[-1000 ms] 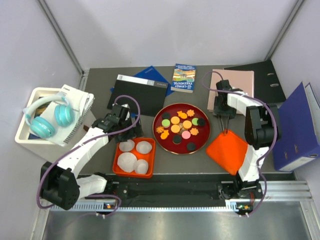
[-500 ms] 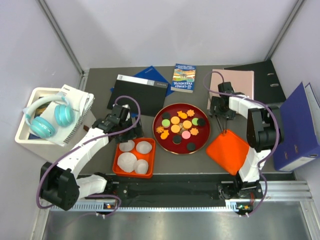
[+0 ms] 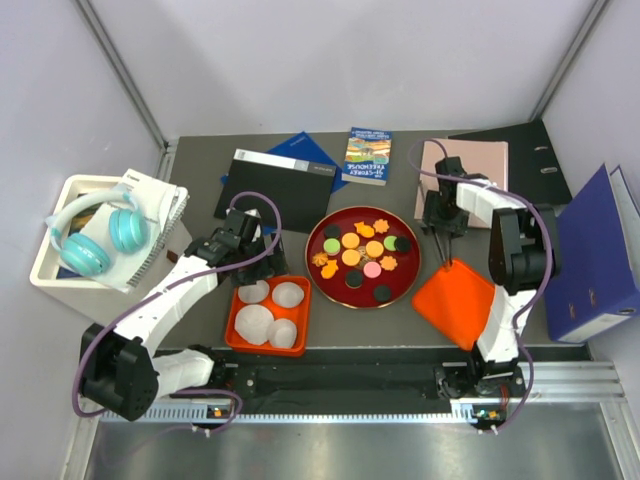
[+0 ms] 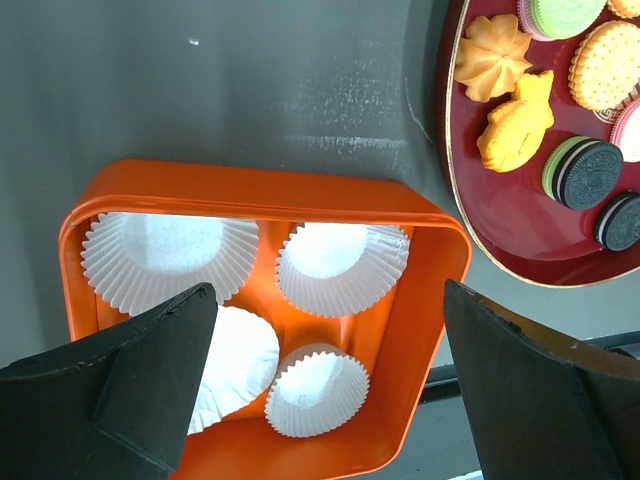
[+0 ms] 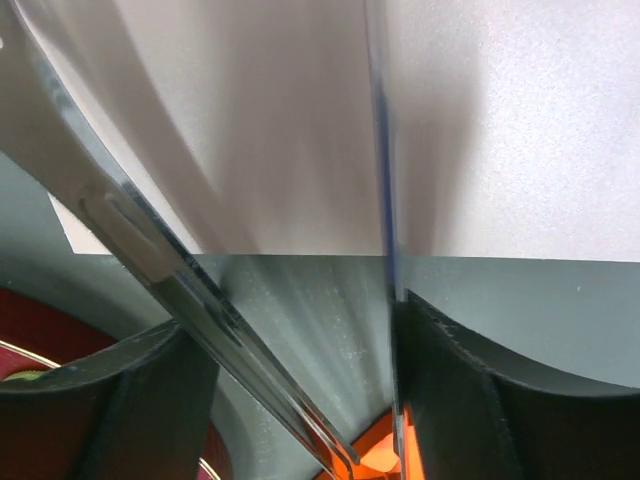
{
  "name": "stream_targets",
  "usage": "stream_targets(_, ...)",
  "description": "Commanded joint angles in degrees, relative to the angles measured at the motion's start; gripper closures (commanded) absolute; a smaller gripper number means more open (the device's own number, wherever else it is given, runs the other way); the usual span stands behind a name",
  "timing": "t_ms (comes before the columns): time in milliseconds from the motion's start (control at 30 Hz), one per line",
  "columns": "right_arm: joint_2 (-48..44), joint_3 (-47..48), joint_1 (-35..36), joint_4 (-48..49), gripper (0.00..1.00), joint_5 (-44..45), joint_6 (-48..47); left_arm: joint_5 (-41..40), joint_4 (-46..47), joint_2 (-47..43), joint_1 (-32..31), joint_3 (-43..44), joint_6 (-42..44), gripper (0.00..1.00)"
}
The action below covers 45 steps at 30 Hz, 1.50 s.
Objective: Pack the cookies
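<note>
The cookies (image 3: 351,241) lie on a round red plate (image 3: 318,270) mid-table; several show at the upper right of the left wrist view (image 4: 515,115). My left gripper (image 3: 245,250) hangs open (image 4: 328,300) over an orange tray (image 3: 306,312) holding white paper cups (image 4: 343,265). My right gripper (image 3: 443,213) sits right of the plate, partly open around metal tongs (image 5: 170,270) whose blades pass between the fingers (image 5: 295,320). The tong tips meet near the corner of an orange lid (image 3: 456,303).
Books (image 3: 367,155) and a black folder (image 3: 276,186) lie behind the plate. A pink folder (image 3: 478,165) lies under the right wrist, with a black binder (image 3: 535,165) and a blue binder (image 3: 590,255) to the right. A white box with headphones (image 3: 95,235) stands on the left.
My right gripper swung slightly left, then back right and a little farther away, still carrying the tongs. The left arm has not moved.
</note>
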Motion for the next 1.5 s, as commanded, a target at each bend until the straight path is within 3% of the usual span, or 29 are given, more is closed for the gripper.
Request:
stream_targets(0, 3.43, 0.39, -0.81, -6.56, 0.37, 3.44, -0.08, -0.83, 1.47, -0.95, -0.38, 0.31, -0.41, 0.01)
stream_targets(33, 3.52, 0.39, -0.72, -6.73, 0.46, 3.44, -0.08, -0.83, 1.65, -1.12, -0.38, -0.04, -0.5, 0.01)
stream_targets(133, 2.65, -0.13, -0.72, -7.44, 0.57, 4.66, 0.53, -1.18, 1.82, -1.65, -0.38, -0.3, -0.59, 0.01)
stream_targets(400, -14.03, -0.06, -0.46, -9.09, 0.56, 3.53, 2.03, -1.62, 1.82, -2.44, -0.38, -0.04, -0.06, 0.01)
stream_targets(667, -22.57, 3.82, 4.02, -13.15, 0.53, 0.1, 1.06, -0.65, 2.79, -2.0, -0.38, -0.39, -0.32, 0.01)
stream_targets(1000, -37.07, 0.31, 17.9, -14.03, 0.53, -4.02, -2.62, -2.41, 2.53, -2.97, -0.38, -0.83, 0.73, 0.01)
stream_targets(1233, -44.37, -3.2, 25.99, -21.31, 0.54, -1.67, -1.93, -4.76, 2.0, -3.32, -0.38, 0.22, 1.87, 0.01)
stream_targets(1467, -48.33, -9.27, 26.7, -26.25, 0.52, 3.53, 2.11, -8.99, 0.16, -3.24, -0.38, 2.94, 2.49, 0.01)
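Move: The tongs lie right at the right hand, their two arms between its spread fingers: they open forward over the pink folder, and the narrow end reaches back over the orange lid. The lid's middle is some 18 cm behind the hand and 4 cm right, the plate's about 19 cm left and 6 cm back, the folder's 12 cm ahead and 5 cm right. From the left hand the tongs lie roughly 42 cm right, 14 cm ahead and 9 cm below. Squeezing first, the right fingers close partway on the tongs' arms and draw them together. The hand then eases back a little, lifts steeply by about 20 cm, and swings back and left with the tongs to above the gap between plate and lid, sinking slightly at the end. On the way the wrist turns some 25 degrees counter-clockwise and the fingers tilt forward. ##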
